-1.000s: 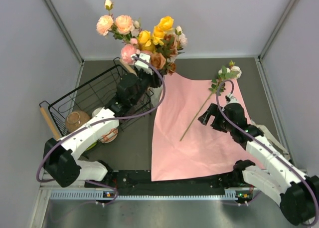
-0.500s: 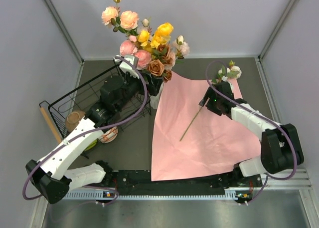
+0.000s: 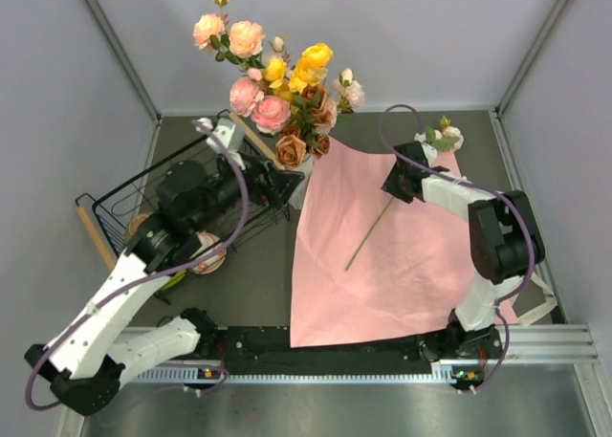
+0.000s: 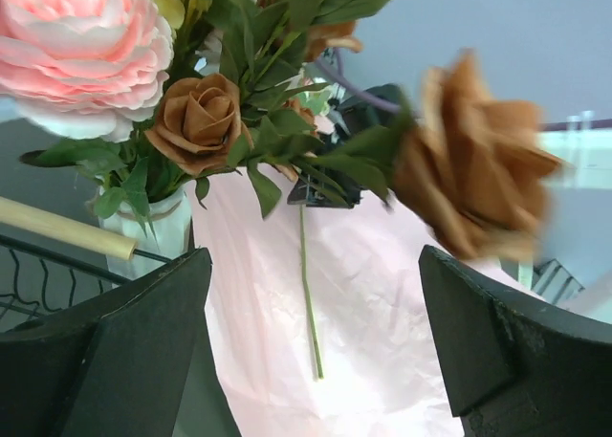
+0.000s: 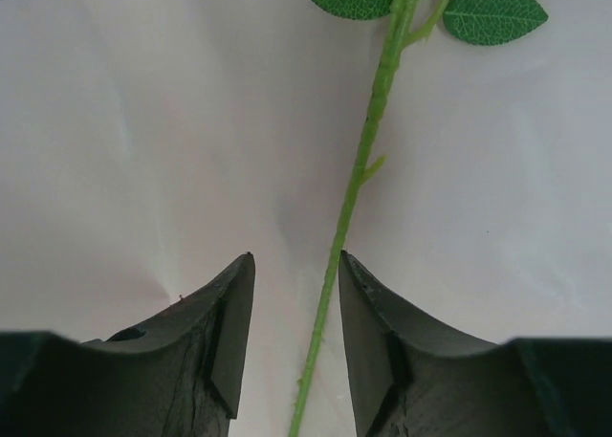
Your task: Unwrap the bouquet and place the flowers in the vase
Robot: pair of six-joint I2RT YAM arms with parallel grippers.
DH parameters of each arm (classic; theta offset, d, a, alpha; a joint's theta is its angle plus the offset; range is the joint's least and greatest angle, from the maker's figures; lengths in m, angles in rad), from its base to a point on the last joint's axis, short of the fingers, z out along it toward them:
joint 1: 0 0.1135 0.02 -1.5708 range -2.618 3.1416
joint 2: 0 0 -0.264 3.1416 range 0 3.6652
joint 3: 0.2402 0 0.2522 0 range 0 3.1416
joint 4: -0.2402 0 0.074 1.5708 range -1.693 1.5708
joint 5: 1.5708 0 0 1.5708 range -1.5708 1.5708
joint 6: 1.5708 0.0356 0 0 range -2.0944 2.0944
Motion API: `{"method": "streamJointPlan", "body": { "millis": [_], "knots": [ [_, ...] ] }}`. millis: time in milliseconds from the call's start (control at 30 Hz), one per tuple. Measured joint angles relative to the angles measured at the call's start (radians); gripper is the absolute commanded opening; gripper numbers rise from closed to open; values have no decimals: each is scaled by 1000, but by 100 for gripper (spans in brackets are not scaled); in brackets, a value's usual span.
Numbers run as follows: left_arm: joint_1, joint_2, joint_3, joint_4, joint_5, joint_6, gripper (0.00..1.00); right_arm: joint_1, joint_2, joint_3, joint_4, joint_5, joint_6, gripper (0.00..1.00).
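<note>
The white vase (image 3: 301, 186) stands at the left edge of the unfolded pink paper (image 3: 382, 255) and holds the bunch of pink, yellow and brown flowers (image 3: 287, 74). My left gripper (image 3: 282, 186) hangs open just left of the vase, holding nothing. Its wrist view shows the vase (image 4: 158, 229), a brown rose (image 4: 196, 117) and its wide-apart fingers (image 4: 105, 351). One more flower (image 3: 442, 136) lies on the paper, its green stem (image 3: 373, 229) running down-left. My right gripper (image 5: 295, 257) straddles that stem (image 5: 359, 179). Its jaws are partly narrowed and the stem lies against the right finger (image 5: 382, 332).
A black wire basket (image 3: 143, 193) stands left of the vase, with a wooden rod (image 3: 96, 236) along its side. A round brown pot (image 3: 143, 229) and a patterned bowl (image 3: 206, 257) sit by my left arm. Grey walls close in the table on three sides.
My left gripper opened, let go of the bunch and drew back to the left. My right arm reached forward over the lone stem and its jaws narrowed around it.
</note>
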Motion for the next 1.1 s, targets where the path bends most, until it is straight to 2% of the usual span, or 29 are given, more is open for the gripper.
{"method": "streamJointPlan", "body": {
  "millis": [300, 333, 400, 433, 567, 600, 633, 867, 967, 1100],
  "knots": [
    [0, -246, 8, -118, 5, 0, 93, 0, 22, 2, -13, 100, 25, 41],
    [0, -256, 8, -123, 5, 0, 93, 0, 26, 2, -10, 105, 25, 39],
    [0, -259, 8, -135, 5, 0, 92, -1, 41, 3, -7, 106, 27, 27],
    [0, -257, 7, -144, 4, 0, 92, -1, 53, 7, -8, 107, 28, 16],
    [0, -239, 7, -179, 3, 4, 92, -4, 95, 23, -3, 113, 45, 13],
    [0, -238, 7, -183, 3, 4, 92, -5, 95, 26, 0, 115, 46, 10],
    [0, -238, 7, -189, 3, 4, 92, -6, 95, 29, -1, 119, 49, 0],
    [0, -233, 7, -205, 5, 3, 94, -9, 81, 25, -9, 156, 41, 0],
    [0, -229, 7, -203, 24, -3, 97, -9, -27, -35, -10, 176, 21, 0],
    [0, -202, -1, -163, 80, -33, 99, -11, -347, -191, 20, 146, -40, 0]
  ]
}}
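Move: Just below the right hand's half-closed fingers lies the last flower's stem, the part to be gripped about 1 cm ahead, 2 cm to the right and 3 cm down. Its white bloom is some 13 cm ahead and 10 cm to the right; the vase stands roughly 19 cm to the left and 2 cm ahead. The spread paper's middle is about 9 cm back, level sideways. From the left hand, that stem is some 16 cm ahead, 22 cm right and 35 cm below. Easing right and down by some 3 cm each onto the flower stem, the right hand shuts its fingers and pinches the stem below the leaves. It then lifts about 9 cm, drawing back 4 cm or so and slightly right, still gripping. Meanwhile the open left hand draws back and left from the vase's bouquet, first rising, then sinking a little. ##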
